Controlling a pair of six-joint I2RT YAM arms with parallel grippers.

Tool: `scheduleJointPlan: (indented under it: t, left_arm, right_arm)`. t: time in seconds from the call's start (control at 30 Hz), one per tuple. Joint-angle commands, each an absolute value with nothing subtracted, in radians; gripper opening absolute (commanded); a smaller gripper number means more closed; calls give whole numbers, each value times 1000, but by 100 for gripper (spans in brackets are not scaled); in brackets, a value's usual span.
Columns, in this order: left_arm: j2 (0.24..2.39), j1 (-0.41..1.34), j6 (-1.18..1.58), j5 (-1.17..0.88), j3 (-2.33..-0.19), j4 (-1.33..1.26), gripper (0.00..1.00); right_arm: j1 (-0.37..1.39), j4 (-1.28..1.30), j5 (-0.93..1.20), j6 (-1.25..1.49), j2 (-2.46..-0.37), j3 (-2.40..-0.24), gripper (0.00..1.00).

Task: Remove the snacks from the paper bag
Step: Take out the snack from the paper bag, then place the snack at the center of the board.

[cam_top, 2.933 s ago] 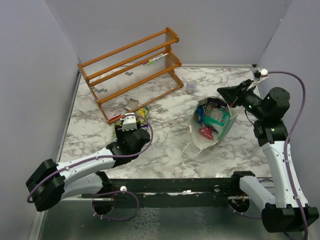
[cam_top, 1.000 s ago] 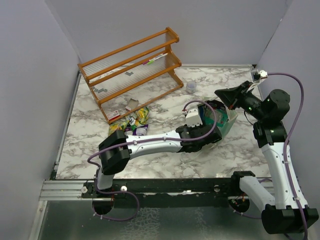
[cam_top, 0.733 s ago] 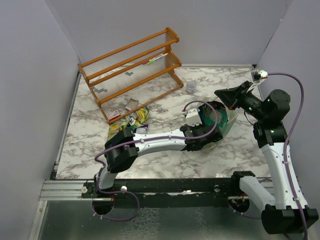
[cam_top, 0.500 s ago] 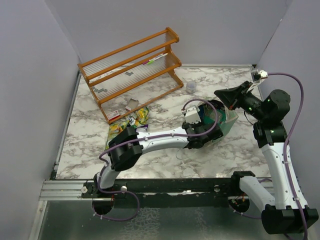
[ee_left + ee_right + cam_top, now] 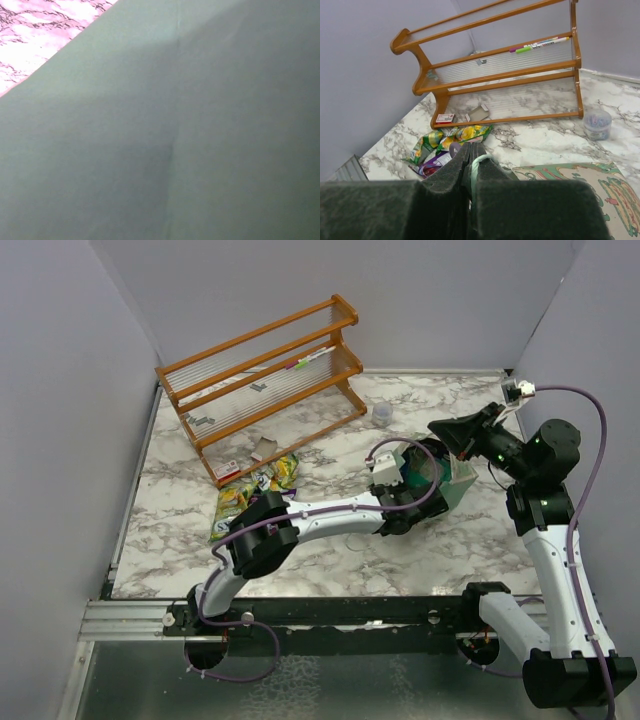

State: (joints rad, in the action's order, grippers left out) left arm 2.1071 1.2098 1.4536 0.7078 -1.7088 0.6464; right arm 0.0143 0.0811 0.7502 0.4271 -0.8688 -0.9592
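Observation:
The mint-green paper bag stands right of centre, and its plain paper side fills the left wrist view. My left gripper is pushed into the bag's mouth, so its fingers are hidden. Something teal shows inside the bag. My right gripper is shut on the bag's handle. Snacks lie on the marble near the rack: green-yellow packets and a purple one.
A wooden rack stands at the back left, with pens on its middle shelf. A small grey cup sits behind the bag. Small cards and a red-white box lie at the rack's foot.
My left arm has pushed further right into the bag. The right arm holds still on the handle.

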Motion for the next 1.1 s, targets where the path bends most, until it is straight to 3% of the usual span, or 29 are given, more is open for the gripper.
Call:
scheduleJointPlan:
  t: [0.0,0.17,0.47,0.7,0.93,1.07]
  left_arm:
    - [2129,1198,1456,760,-1751,681,20]
    - [2053,1193,1443,782,-1721,686,1]
    - [1744,1194,1294,771,-1493,503,0]
    - [1485,1193,1090,667,-1249,183,0]
    - [1138,1187,520,379,-857,-352,0]
    - [921,1187,296,283,-722,-388,0]
  right_arm:
    - [21,40,775,441,-851,-964,2]
    - [21,56,763,428,-849,-969,2]
    - [21,87,737,393,-850,-967,2]
    - [21,99,719,380,-859,-973,2]
    - [21,100,719,373,-867,-979,2]
    - [21,100,716,369,-877,-984,2]
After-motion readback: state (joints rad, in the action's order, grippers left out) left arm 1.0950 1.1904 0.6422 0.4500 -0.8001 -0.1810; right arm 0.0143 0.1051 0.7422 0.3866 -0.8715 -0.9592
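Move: The red snack packet is right at the left fingertips, deep in the tilted bag, about 2 cm ahead and 2 cm below. The teal packet lies roughly 3 cm ahead and 4 cm to the right at about the same height, the dark purple one some 6 cm ahead and 4 cm right. The pile of snacks already taken out is about level, 35 cm left and 7 cm lower. From the right hand the red packet is about 7 cm left, level fore-and-aft, and 25 cm below. Forward by barely 1 cm, the left hand shuts its part-open fingers on the red packet inside the bag, then pulls it up about 18 cm and left some 11 cm, drawing back over the last stretch. On the way the wrist tips the fingers up and swings them clockwise, about 30 degrees each. The right hand stays put, keeping its pinch on the bag's handle. ##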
